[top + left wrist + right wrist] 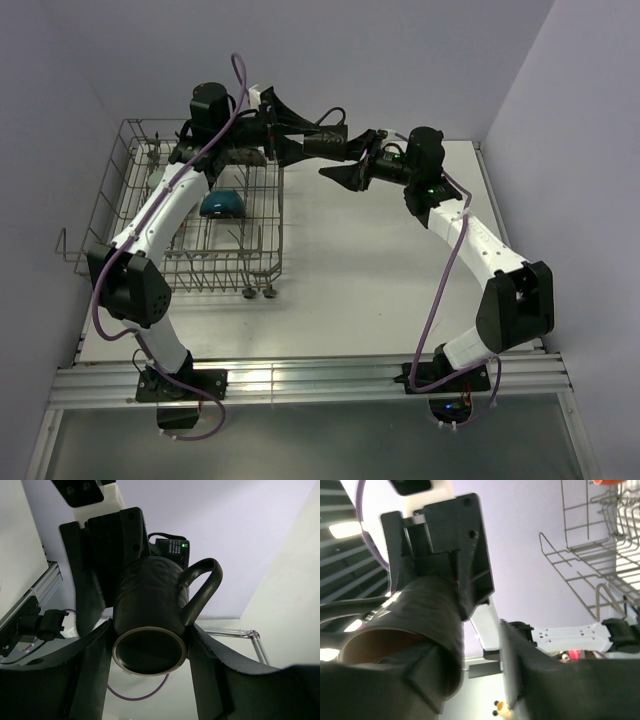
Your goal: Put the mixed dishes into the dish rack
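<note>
A black cup [325, 146] with a loop handle hangs in the air to the right of the dish rack [112, 200], between my two grippers. My left gripper [298, 132] is shut on it. In the left wrist view both fingers press the sides of the cup [150, 605] near its pale rim, and the handle points up and right. My right gripper [355, 158] stands open at the cup's other end. In the right wrist view its left finger [415, 685] sits in the mouth of the cup [427, 610], and its right finger [530, 675] stands apart from the wall.
A blue bowl [222, 204] lies upside down in the wire rack, with a pale green piece [158, 177] farther left. The right wrist view shows the rack [580, 535] and an orange-red piece [605, 481] at the top edge. The walls stand close behind the rack.
</note>
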You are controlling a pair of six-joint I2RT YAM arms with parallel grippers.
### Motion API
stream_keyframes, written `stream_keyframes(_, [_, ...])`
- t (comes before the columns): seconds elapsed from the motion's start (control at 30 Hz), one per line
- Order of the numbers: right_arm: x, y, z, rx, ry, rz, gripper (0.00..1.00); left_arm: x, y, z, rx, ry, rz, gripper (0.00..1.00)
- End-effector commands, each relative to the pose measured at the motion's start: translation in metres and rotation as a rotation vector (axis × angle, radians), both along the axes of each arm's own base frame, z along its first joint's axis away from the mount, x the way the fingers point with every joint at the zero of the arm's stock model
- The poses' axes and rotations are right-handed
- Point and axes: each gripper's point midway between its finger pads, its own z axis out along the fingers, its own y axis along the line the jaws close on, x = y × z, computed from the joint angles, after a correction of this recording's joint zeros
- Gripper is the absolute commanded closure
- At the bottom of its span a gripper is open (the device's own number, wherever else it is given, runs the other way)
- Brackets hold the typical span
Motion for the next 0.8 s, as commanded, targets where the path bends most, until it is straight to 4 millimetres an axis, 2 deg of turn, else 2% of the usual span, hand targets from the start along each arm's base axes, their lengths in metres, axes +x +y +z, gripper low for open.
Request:
stream_keyframes(0.0, [-0.013, 0.002, -0.003, -0.014, -0.026, 0.044, 0.47, -0.02, 0.01, 0.051, -0.061, -0.199, 0.013, 1.0])
stream_keyframes(0.03, [-0.014, 0.002, -0.002, -0.014, -0.036, 0.044, 0.41, -0.019, 0.011, 0.05, -0.061, -0.198, 0.018, 1.0])
stream_keyframes(0.07, [-0.013, 0.002, -0.005, -0.018, -0.034, 0.041, 0.2, -0.019, 0.012, 0.05, -0.061, -0.195, 0.024, 1.0])
stream_keyframes(0.2, [-0.014, -0.008, -0.004, -0.027, -0.067, 0.007, 0.14, -0.016, 0.017, 0.043, -0.046, -0.186, 0.041, 1.0])
stream_keyframes(0.33, [-0.009, -0.032, -0.002, -0.064, -0.111, -0.073, 0.12, -0.007, 0.032, 0.027, 0.022, -0.195, 0.091, 1.0])
stream_keyframes(0.37, [-0.003, -0.045, -0.006, -0.086, -0.09, -0.11, 0.12, -0.008, 0.037, 0.02, 0.053, -0.158, 0.103, 1.0])
stream_keyframes(0.4, [-0.005, -0.053, -0.006, -0.114, -0.123, -0.127, 0.12, -0.004, 0.043, 0.015, 0.079, -0.157, 0.128, 1.0])
stream_keyframes(0.43, [-0.005, -0.061, -0.016, -0.148, -0.081, -0.145, 0.12, 0.003, 0.055, 0.008, 0.124, -0.204, 0.161, 1.0])
stream_keyframes(0.5, [-0.002, -0.089, -0.019, -0.223, -0.133, -0.215, 0.12, 0.003, 0.07, -0.009, 0.231, -0.145, 0.197, 1.0])
stream_keyframes(0.53, [-0.005, -0.097, -0.033, -0.267, -0.076, -0.226, 0.12, 0.013, 0.085, -0.022, 0.313, -0.199, 0.247, 1.0])
stream_keyframes(0.57, [-0.004, -0.111, -0.032, -0.297, -0.085, -0.258, 0.13, 0.015, 0.094, -0.02, 0.357, -0.217, 0.275, 1.0])
stream_keyframes(0.6, [-0.007, -0.116, -0.037, -0.353, -0.131, -0.259, 0.13, 0.01, 0.103, -0.036, 0.429, -0.158, 0.286, 1.0])
stream_keyframes(0.63, [-0.015, -0.117, -0.049, -0.393, -0.083, -0.241, 0.13, 0.02, 0.12, -0.045, 0.513, -0.192, 0.348, 1.0])
stream_keyframes(0.67, [-0.018, -0.12, -0.05, -0.425, -0.096, -0.241, 0.14, 0.02, 0.13, -0.046, 0.553, -0.198, 0.38, 1.0])
stream_keyframes(0.7, [-0.018, -0.13, -0.057, -0.479, -0.124, -0.251, 0.14, 0.021, 0.14, -0.051, 0.596, -0.194, 0.41, 1.0])
stream_keyframes(0.77, [-0.026, -0.135, -0.074, -0.551, -0.107, -0.244, 0.14, 0.023, 0.17, -0.062, 0.686, -0.177, 0.504, 1.0])
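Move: The dark mug is already pinched by its base end in the left hand, about 2 cm right of that hand's point; from the right hand, still around its rim, its middle is some 2 cm ahead, 2 cm left and 3 cm up. The dish rack's middle lies about 29 cm left of the left hand, 10 cm ahead and 32 cm down. Counted likewise from the left hand, the blue bowl is 23 cm left, 7 ahead, and the black tray 20 left, 21 ahead, both some 30 cm lower. The mug stays in the left fingers' unchanged grip while the right fingers spread wide off its rim, that hand sinking about 3 cm, then pulling some 12 cm away to the right. Nearly still at first, the left hand then speeds leftwards with the mug, about 13 cm towards and over the rack, dropping 6 and edging forward, fingers tipping down and swinging counter-clockwise. ##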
